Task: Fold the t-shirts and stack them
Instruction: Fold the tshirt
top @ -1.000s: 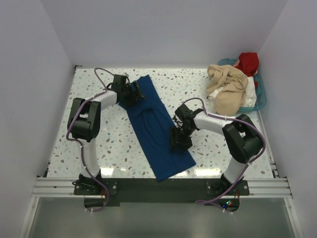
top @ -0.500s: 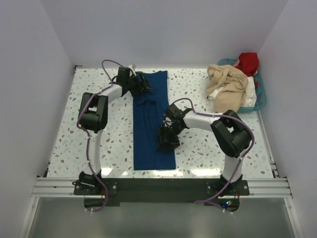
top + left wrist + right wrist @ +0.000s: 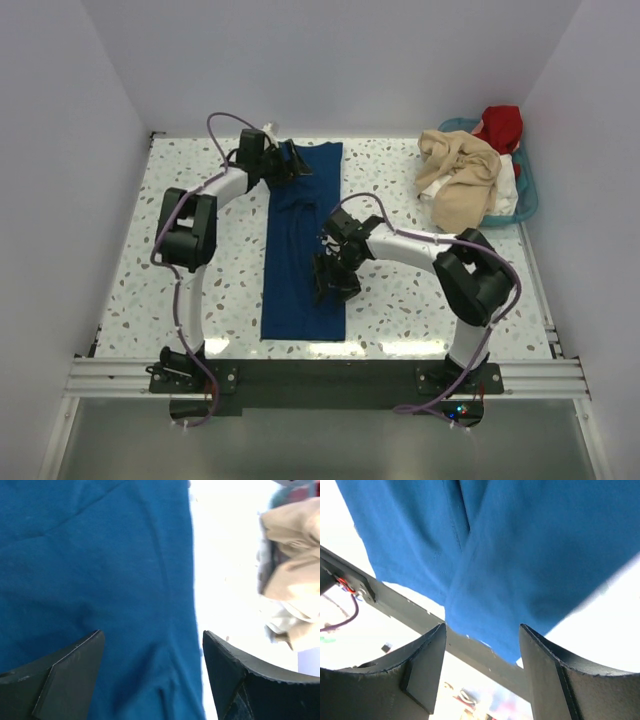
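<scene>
A dark navy t-shirt [image 3: 300,250], folded into a long narrow strip, lies on the speckled table [image 3: 200,300] and runs straight from the far edge towards the front rail. My left gripper [image 3: 290,165] sits over its far end, jaws open, with blue cloth [image 3: 100,555] filling the gap between the fingers [image 3: 75,660]. My right gripper [image 3: 330,280] is low over the strip's right edge in its near half, jaws open; the cloth's near corner [image 3: 520,580] shows beyond its fingertips [image 3: 430,645]. A beige t-shirt [image 3: 460,180] and a red one [image 3: 500,125] are piled at the far right.
A teal basket [image 3: 528,195] at the far right corner holds the beige, red and a white shirt [image 3: 508,190]. Beige cloth [image 3: 295,555] also shows at the right of the left wrist view. The dark front rail [image 3: 320,375] runs along the near edge. White walls enclose the table.
The navy strip has swung from a diagonal lie to straight front-to-back. My left gripper moved right along the far edge; my right gripper moved left with the cloth's near half.
</scene>
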Controlling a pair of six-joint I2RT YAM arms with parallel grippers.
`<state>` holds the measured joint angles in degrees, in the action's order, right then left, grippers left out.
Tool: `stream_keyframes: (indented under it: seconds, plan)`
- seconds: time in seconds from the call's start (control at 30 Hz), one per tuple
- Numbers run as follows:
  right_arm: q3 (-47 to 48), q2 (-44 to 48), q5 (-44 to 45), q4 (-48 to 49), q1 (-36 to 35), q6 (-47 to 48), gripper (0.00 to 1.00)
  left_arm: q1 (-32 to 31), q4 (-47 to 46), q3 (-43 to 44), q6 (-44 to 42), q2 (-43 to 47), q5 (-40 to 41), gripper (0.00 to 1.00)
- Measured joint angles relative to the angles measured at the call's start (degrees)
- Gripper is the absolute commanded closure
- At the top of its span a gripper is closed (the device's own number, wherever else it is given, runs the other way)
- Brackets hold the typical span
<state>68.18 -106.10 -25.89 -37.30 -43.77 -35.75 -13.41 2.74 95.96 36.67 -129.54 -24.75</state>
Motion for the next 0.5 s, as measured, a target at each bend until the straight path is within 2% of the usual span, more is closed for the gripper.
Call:
stream_keyframes:
  seconds: [0.1,0.23,0.33,0.5]
  plan:
    - [-1.9,5.5,1.8,-2.2,0.0,0.2,0.36,-0.5,0.9,-2.8,-0.5,6.0,0.9,0.15]
    - [-6.1,11.6,2.8,-3.1,0.0,0.2,0.37,-1.1,2.9,-9.9,-1.5,18.8,3.0,0.15]
    - [-10.0,12.3,2.6,-3.0,-0.2,-0.1,0.39,-1.8,3.8,-19.0,-1.9,29.6,5.5,0.16]
    - [-14.2,11.5,2.1,-2.5,-1.3,-0.7,0.42,-3.6,8.8,-39.5,-1.2,44.1,8.3,0.19]
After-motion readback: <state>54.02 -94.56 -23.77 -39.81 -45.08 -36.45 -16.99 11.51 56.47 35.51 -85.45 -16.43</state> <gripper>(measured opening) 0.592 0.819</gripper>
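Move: The t-shirt's near right corner lies about 9 cm back and 3 cm right of the right hand, some 3 cm below it; its near left corner is 9 cm back and 15 cm left, and the table's near edge runs about 14 cm back. From the left hand, the near left corner is roughly 46 cm back and 8 cm left, 3 cm lower, while the shirt's far right corner is 6 cm ahead and 10 cm right. Neither hand is touching the shirt by the end. The left swings fast back towards the robot over the shirt's length, heading for its near left corner, about 19 cm back and a little left, arching up some 11 cm before sinking halfway. The right hops up 3 cm and down again, going about 6 cm back and 5 cm right towards the near right corner. Both grippers stay open. ##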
